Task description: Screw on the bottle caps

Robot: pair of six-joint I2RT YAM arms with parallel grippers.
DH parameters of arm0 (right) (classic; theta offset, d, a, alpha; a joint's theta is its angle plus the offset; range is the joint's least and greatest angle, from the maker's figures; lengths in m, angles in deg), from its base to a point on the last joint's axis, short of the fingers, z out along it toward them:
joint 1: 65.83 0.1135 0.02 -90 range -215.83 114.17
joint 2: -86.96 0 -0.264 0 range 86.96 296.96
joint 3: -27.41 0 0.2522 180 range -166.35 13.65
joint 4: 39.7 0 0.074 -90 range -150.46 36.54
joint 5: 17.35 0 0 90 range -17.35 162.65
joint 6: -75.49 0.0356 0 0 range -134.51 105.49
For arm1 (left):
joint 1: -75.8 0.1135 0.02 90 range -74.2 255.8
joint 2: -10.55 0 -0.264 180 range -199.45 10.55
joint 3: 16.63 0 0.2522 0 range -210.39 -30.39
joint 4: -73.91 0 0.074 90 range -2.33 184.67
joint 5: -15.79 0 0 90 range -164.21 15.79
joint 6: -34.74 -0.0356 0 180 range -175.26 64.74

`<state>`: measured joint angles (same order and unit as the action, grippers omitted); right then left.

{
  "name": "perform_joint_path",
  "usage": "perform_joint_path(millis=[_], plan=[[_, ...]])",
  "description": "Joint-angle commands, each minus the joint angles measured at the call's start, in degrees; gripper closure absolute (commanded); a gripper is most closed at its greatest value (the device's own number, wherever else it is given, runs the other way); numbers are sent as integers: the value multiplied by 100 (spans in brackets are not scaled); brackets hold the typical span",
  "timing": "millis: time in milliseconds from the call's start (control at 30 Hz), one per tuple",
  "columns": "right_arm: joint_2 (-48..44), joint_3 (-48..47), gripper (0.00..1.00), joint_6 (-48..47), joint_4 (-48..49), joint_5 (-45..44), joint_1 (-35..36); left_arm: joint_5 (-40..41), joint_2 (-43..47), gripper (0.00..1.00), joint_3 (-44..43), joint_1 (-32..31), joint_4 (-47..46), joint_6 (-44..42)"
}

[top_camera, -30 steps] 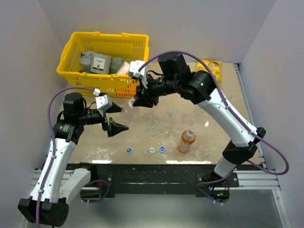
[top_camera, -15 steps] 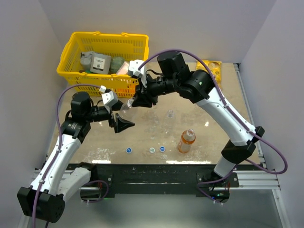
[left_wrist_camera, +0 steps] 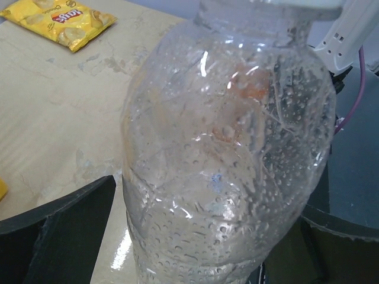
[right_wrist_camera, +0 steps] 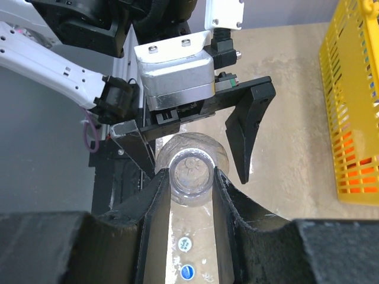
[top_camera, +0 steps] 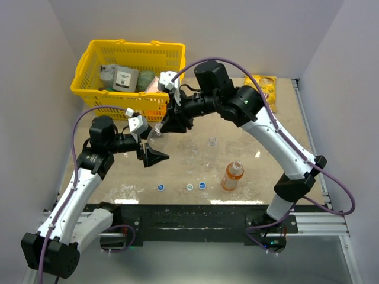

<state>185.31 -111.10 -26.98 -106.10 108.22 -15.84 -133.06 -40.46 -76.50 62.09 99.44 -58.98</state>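
Observation:
A clear bottle (right_wrist_camera: 190, 155) hangs above the table, its mouth open and uncapped. My right gripper (right_wrist_camera: 190, 177) is shut on its neck from above, and sits by the basket front in the top view (top_camera: 164, 125). The bottle's body (left_wrist_camera: 225, 160) fills the left wrist view. My left gripper (top_camera: 151, 142) stands open around it, one finger (left_wrist_camera: 59, 236) on each side, not touching. A second clear bottle (top_camera: 211, 144) and an orange bottle (top_camera: 233, 176) stand on the table. Near the front edge lie a blue cap (top_camera: 160, 187), a whitish cap (top_camera: 189, 187) and another blue cap (top_camera: 202, 186).
A yellow basket (top_camera: 127, 77) with boxes and packets stands at the back left, close behind the held bottle. A yellow crisp packet (top_camera: 263, 86) lies at the back right. The table (top_camera: 253, 146) is wet and patchy.
My left gripper has swung right and closer, so its open fingers now straddle the held bottle. The right gripper has shifted the bottle slightly left.

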Motion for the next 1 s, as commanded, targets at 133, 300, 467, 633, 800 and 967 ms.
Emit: perform_joint_path(millis=[133,300,467,633,800,967], plan=[[-52,-76,100,623,457,679,-271,14,55,0,-12,-61,53,-181],[-79,-6,100,571,448,697,-386,31,-24,17,-179,-70,343,-480],[-228,459,100,491,395,469,-394,145,-15,39,-311,-70,396,-488],[-325,357,66,298,211,30,-412,321,90,53,-241,-70,484,-524],[-613,-243,31,114,-105,-331,-930,664,275,65,-250,-61,923,-682],[-1492,1151,7,-913,-738,-733,-695,1103,345,73,-416,-61,1476,-796]])
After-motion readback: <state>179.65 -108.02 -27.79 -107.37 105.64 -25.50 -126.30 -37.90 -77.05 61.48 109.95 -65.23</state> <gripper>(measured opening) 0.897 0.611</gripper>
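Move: The open left fingers already straddle the lower body of the empty bottle, whose middle is level fore-and-aft, about 1 cm left of that hand and 4 cm above it. The right fingers hold its neck, so the middle lies about 9 cm below and 2 cm left of that hand. From the left hand, the nearest loose cap is some 6 cm back, 1 cm left and 25 cm down; the yellow basket's middle is roughly 35 cm ahead, 14 cm left, 17 cm lower. Left fingers close on the bottle, sinking 2 cm; right fingers release its neck, withdrawing right, forward about 8 cm. ##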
